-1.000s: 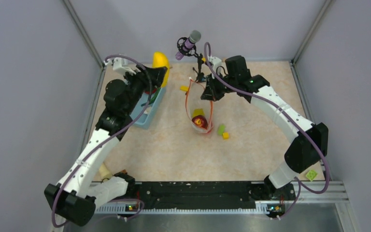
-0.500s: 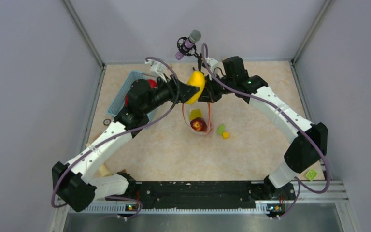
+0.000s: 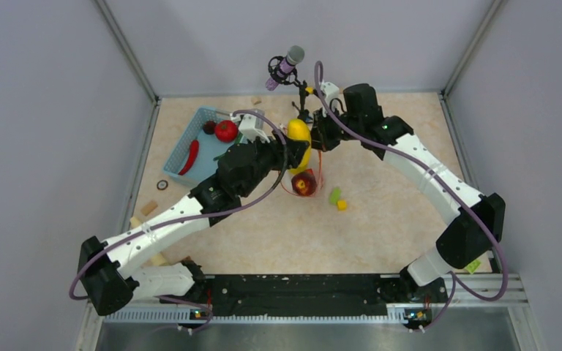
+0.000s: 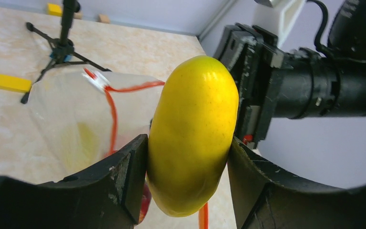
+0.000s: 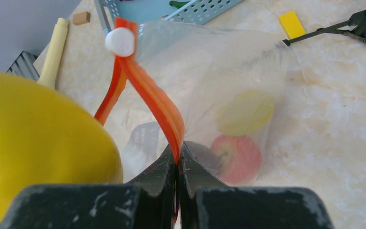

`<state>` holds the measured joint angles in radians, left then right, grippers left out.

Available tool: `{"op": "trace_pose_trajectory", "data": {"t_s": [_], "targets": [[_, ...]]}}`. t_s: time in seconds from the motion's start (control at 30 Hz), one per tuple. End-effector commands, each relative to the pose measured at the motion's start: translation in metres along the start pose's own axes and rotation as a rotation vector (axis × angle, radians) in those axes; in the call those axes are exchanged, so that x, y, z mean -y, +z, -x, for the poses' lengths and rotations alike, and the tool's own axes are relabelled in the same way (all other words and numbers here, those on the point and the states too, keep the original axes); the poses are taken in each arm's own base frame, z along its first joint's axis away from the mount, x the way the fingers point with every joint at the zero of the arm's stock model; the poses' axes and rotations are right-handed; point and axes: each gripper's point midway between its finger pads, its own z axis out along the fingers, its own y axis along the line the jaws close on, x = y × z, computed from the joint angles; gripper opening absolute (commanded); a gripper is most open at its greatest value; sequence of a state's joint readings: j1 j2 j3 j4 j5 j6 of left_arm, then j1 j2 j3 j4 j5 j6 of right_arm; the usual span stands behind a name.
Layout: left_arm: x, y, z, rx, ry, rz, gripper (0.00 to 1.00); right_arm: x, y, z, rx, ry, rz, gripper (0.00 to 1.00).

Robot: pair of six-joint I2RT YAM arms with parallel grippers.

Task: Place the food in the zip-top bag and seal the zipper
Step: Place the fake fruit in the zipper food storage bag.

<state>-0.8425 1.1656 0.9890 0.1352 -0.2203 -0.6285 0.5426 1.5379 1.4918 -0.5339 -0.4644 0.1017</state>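
A yellow banana-coloured food piece point(image 3: 298, 137) point(image 4: 193, 133) point(image 5: 33, 138) hangs over the mouth of the zip-top bag point(image 3: 306, 191) point(image 4: 71, 109) point(image 5: 219, 71), with my left gripper point(image 3: 293, 150) point(image 4: 187, 145) shut on it. My right gripper point(image 3: 320, 139) point(image 5: 178, 155) is shut on the orange-red zipper point(image 5: 147, 86) point(image 4: 112, 114) and holds that edge of the mouth up. Inside the clear bag lie a red fruit point(image 3: 304, 183) point(image 5: 238, 157) and a pale yellow piece point(image 5: 245, 112). The banana piece is just left of my right fingers.
A light-blue basket point(image 3: 183, 142) at the far left holds a red tomato point(image 3: 225, 130), a red chili point(image 3: 190, 156) and a dark piece point(image 3: 208, 127). A microphone on a tripod point(image 3: 285, 66) stands behind the bag. Small green point(image 3: 334, 195) and yellow point(image 3: 342, 205) blocks lie right of it.
My left arm has swung right from above the basket, carrying the yellow piece to the bag's mouth. The right gripper has kept its hold on the zipper, almost still.
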Motion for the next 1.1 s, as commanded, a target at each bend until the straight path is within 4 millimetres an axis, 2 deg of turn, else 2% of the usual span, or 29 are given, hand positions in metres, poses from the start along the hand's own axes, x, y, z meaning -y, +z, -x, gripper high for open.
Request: {"op": "trace_pose_trajectory", "data": {"t_s": [0.0,0.23,0.43,0.47,0.5,0.6,0.73,0.93,1.07], "targets": [[-0.005,0.001,0.033,0.140,-0.013,0.070,0.18,-0.017,-0.012,0.023,0.093,-0.030,0.024,0.00],[-0.006,0.015,0.020,0.075,0.017,0.108,0.26,-0.012,-0.014,0.024,0.100,-0.024,-0.001,0.00],[-0.006,0.012,0.018,0.098,0.014,0.110,0.45,-0.009,-0.014,0.024,0.100,-0.008,-0.011,0.00],[-0.007,0.011,0.020,0.111,0.012,0.115,0.48,-0.009,-0.014,0.024,0.101,-0.008,-0.012,0.00],[-0.009,0.010,0.021,0.123,0.014,0.120,0.58,-0.008,-0.014,0.025,0.103,-0.008,-0.015,0.00],[-0.006,0.007,0.022,0.138,0.018,0.096,0.74,-0.005,-0.013,0.025,0.104,-0.001,-0.024,0.00],[-0.002,0.007,0.023,0.134,0.028,0.081,0.87,-0.002,-0.012,0.026,0.102,0.002,-0.026,0.00],[-0.003,0.014,0.018,0.105,0.057,0.095,0.96,-0.002,-0.012,0.026,0.104,0.004,-0.025,0.00],[-0.005,0.013,0.026,0.122,0.081,0.122,0.98,-0.001,-0.012,0.026,0.103,0.003,-0.026,0.00]]}}
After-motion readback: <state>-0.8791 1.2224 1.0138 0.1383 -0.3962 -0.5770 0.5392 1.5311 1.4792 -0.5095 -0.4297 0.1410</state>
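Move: The left hand holds the plump yellow fruit right above the zipper bag's open mouth, whose middle is about 1 cm ahead, 1 cm right and 7 cm below. The fruit already bagged lies some 2 cm ahead, 1 cm right and 18 cm down; a yellow block on the table is roughly 4 cm ahead, 11 cm right and 27 cm down. From the right hand, pinching the rim, the mouth is about 3 cm back, 5 cm left and 4 cm below. Forward about 2 cm and then slightly down, the left hand eases the yellow fruit into the bag's mouth, its fingers turning a little counter-clockwise (under 10 degrees). There it stops and opens from its grip on the fruit to nearly full width, letting go, and stays at the mouth. The right hand holds almost still, shut on the bag's rim to keep the mouth up. ##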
